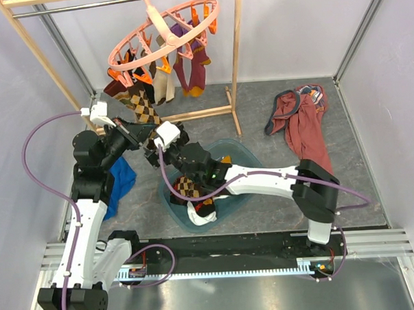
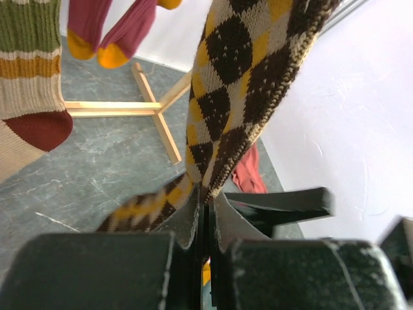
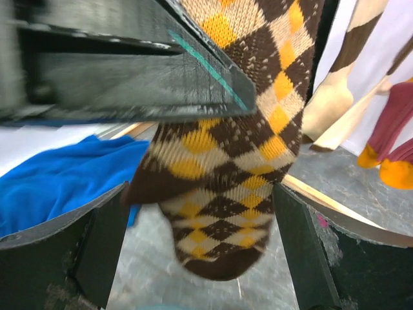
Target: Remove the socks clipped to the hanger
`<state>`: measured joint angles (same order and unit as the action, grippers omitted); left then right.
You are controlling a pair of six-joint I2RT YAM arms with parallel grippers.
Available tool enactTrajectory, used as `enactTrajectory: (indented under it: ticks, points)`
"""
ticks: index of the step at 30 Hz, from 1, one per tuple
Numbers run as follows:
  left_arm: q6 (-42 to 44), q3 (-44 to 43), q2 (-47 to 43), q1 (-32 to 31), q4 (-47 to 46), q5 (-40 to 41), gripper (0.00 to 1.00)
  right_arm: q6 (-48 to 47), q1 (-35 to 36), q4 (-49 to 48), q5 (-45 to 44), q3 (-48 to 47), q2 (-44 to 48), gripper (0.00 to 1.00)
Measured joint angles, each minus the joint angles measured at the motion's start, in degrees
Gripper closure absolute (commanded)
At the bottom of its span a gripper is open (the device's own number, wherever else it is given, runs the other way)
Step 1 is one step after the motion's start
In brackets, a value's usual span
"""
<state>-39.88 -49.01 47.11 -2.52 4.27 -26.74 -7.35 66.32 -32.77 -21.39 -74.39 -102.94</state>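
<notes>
The salmon-pink ring hanger [image 1: 164, 37] hangs tilted from the rack bar, with several socks clipped under it. A brown, yellow and cream argyle sock [image 1: 142, 106] hangs at its near left. My left gripper [image 2: 206, 201] is shut on that sock's [image 2: 245, 84] lower edge, and the fabric bends away to the left below the pinch. My right gripper [image 3: 200, 239] is open, and the sock's toe [image 3: 219, 213] hangs between its two fingers. In the top view both grippers meet under the hanger, left [image 1: 145, 133] and right [image 1: 158, 149].
Maroon socks with yellow toes [image 1: 193, 70] and a striped sock [image 2: 29, 77] hang close by. The wooden rack's post [image 1: 234, 58] and foot [image 2: 155, 116] stand behind. A teal basin [image 1: 245, 153] holds loose socks. A blue cloth [image 1: 122, 179] lies left, a maroon garment [image 1: 302, 123] right.
</notes>
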Motion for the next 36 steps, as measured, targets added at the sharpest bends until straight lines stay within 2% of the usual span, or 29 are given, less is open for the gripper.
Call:
enactTrajectory:
  ticks: [2,5,6,8,9,11,12,15,23,32,36]
  points:
    - [-0.44,-0.15,0.00,-0.15,-0.02,-0.33,0.98,-0.04,0.07,-0.57,-2.25,-2.49,-2.64,0.04]
    - [-0.94,-0.15,0.00,-0.24,0.09,-0.46,0.96,-0.52,0.04,-1.09,-4.59,-5.05,-5.31,0.32]
    - [-1.05,-0.17,-0.02,-0.24,0.11,-0.46,0.94,-0.72,-0.02,-1.11,-4.92,-5.57,-5.79,0.62]
    - [-1.29,-0.22,-0.02,-0.24,0.17,-0.46,0.84,-0.59,-0.17,-1.29,-5.53,-5.73,-6.12,0.88]
    - [-1.42,-0.33,-0.02,-0.24,0.24,-0.46,0.76,-0.87,-0.17,-1.40,-5.57,-5.73,-6.14,1.00]
    - [-1.70,-0.72,-0.02,-0.24,0.46,-0.44,0.68,-0.68,-0.17,-2.12,-5.95,-5.73,-6.14,1.00]
    - [-1.70,-1.01,-0.04,-0.24,0.63,-0.46,0.59,-0.48,-0.17,-2.69,-6.05,-5.68,-6.14,1.00]
    - [-0.81,-2.62,0.07,-0.26,2.95,0.42,0.51,-0.55,-0.17,-4.50,-6.14,-4.04,-5.46,1.00]
    - [5.11,-18.51,5.51,-0.48,11.13,10.36,0.47,-0.26,-0.70,-5.97,-5.38,-1.03,-2.45,1.00]
    - [6.27,-31.82,12.94,1.36,15.98,17.33,0.48,0.11,-1.09,-6.25,-4.31,-0.96,-1.07,1.00]
    - [6.27,-34.60,15.54,1.60,17.66,20.63,0.48,0.13,-1.09,-6.23,-3.87,-0.94,-1.03,1.00]
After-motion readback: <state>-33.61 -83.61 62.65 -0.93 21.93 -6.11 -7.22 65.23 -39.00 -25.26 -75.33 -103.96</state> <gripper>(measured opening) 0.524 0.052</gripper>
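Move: The pink clip that still holds the brown argyle sock is about 13 cm above my left hand, 7 cm ahead and 5 cm to its left. A striped sock hangs some 11 cm ahead and 4 cm to the left of that hand. My left fingers already pinch the argyle sock. Its loose toe end lies about 3 cm ahead and 1 cm left of my wide-open right hand, at its height. The bin's middle is roughly 16 cm to the right of my right hand, 3 cm back and 25 cm below. I ease my right hand about 2 cm forward and shut its fingers on the argyle sock's toe end. As it grips, my left fingers let go and open halfway. Then I lift my left hand some 12 cm, with about 5 cm forward and 6 cm left, turning it 20 degrees counter-clockwise to bring its fingers either side of the pink clip. My right hand keeps its pinch, shifting a couple of centimetres up and to the right. ##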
